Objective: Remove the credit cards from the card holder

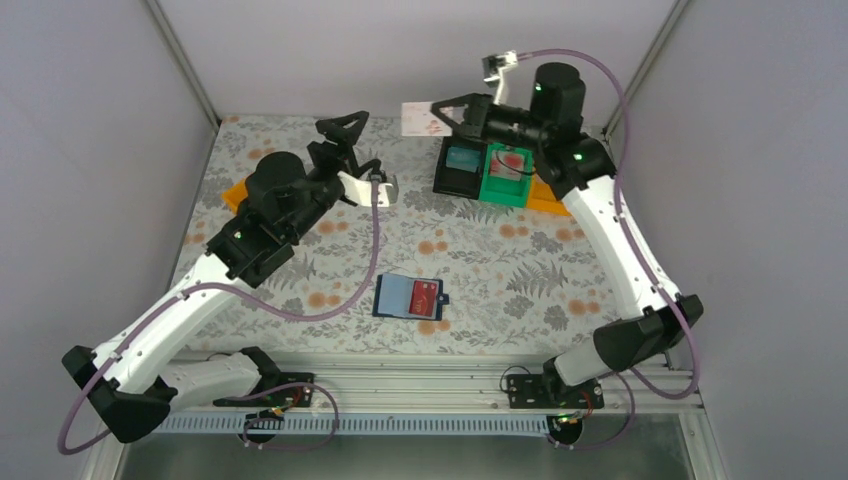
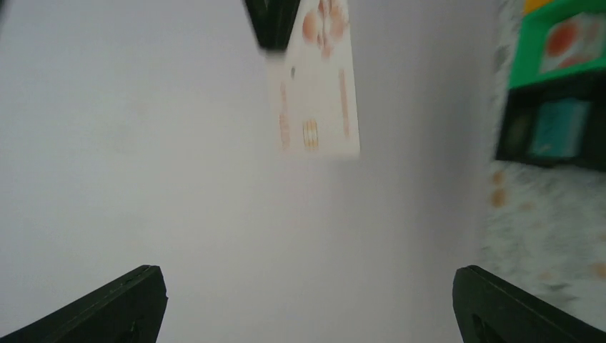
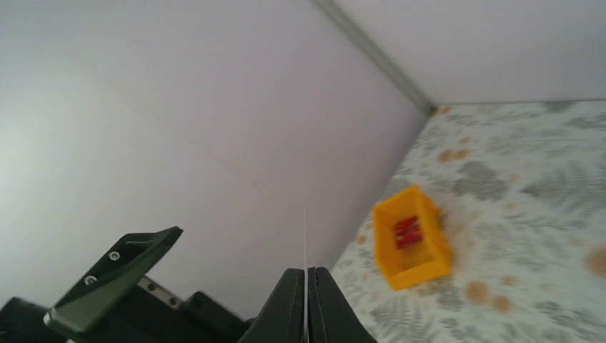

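The navy card holder (image 1: 410, 297) lies open on the floral table near the front, with a red credit card (image 1: 426, 299) on it. At the back my right gripper (image 1: 445, 115) is raised and shut on a white credit card with orange markings (image 1: 415, 120). That card shows flat in the left wrist view (image 2: 314, 78) and edge-on in the right wrist view (image 3: 305, 236), between the closed jaws of the right gripper (image 3: 306, 275). My left gripper (image 1: 345, 128) faces the card from the left, open and empty, with the left gripper (image 2: 307, 279) well short of it.
At the back right stand a black bin (image 1: 462, 165) with a teal card, a green bin (image 1: 505, 172) with a red card, and an orange bin (image 1: 548, 198). Another orange bin (image 3: 413, 236), at the back left, holds a red card (image 3: 406, 232). Grey walls enclose the table.
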Motion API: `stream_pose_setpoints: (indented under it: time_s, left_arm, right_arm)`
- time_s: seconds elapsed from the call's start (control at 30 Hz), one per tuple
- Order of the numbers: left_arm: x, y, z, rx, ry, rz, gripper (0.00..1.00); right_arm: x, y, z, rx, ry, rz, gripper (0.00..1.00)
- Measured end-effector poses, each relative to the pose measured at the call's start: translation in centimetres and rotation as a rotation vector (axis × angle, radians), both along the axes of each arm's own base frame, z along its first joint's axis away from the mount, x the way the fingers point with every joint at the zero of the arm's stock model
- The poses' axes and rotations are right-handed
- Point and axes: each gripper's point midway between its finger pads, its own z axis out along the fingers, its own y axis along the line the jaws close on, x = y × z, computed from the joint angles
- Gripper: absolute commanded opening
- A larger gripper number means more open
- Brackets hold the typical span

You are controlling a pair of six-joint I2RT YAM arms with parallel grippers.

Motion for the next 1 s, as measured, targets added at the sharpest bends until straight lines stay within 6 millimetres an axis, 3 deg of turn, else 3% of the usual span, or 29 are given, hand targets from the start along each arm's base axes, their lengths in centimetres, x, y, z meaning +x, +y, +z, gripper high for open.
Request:
stream_pose_setpoints:
  time_s: [0.2, 0.4, 0.57, 0.67, 0.8, 1.0]
  left_arm:
    - [1.5, 1.9, -4.8, -0.325, 0.434, 0.041, 1.0]
    - [3.7, 8.7, -12.2, -0.746, 0.807, 0.28, 1.0]
    - [2.9, 13.2, -17.4, -0.984, 0.954, 0.429, 1.0]
    - [2.2, 14.7, -20.0, -1.08, 1.019, 0.475, 1.0]
    - [1.8, 15.6, -22.3, -1.159, 1.081, 0.492, 1.0]
    - [1.4, 16.7, -24.7, -1.232, 1.127, 0.5, 1.0]
  right_arm:
    - [3.1, -7.3, -4.1, -0.065, 0.021, -0.201, 0.04]
    - [8.5, -16.5, -13.4, -0.151, 0.178, -0.409, 0.04]
    - [11.9, -21.8, -18.2, -0.209, 0.245, -0.521, 0.04]
    - [13.2, -24.0, -20.4, -0.239, 0.265, -0.558, 0.04]
    - [14.6, -24.9, -22.4, -0.278, 0.234, -0.518, 0.04]
    - [16.0, -25.5, -23.0, -0.358, 0.144, -0.479, 0.04]
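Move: Ahead and to the right of the right hand, which already holds the card, the green bin lies about 20 cm farther out, 22 cm right and 43 cm below. The orange bin is some 12 cm right of the green one and 3 cm nearer; the black bin is 11 cm left of it. From the empty left hand the green bin is about 24 cm ahead, 32 cm right and 42 cm below; the left orange tray is 15 cm ahead, 29 cm left, equally low. Swinging right and down by some 25 cm each and about 16 cm forward, the right hand carries the still-pinched card towards the green bin, levelling off as the wrist turns clockwise and its fingertips dip some 20 degrees. The left hand, fingers already wide open, sinks 25 cm and withdraws 17 cm left towards the left orange tray, rolling over and tipping its fingers down. ##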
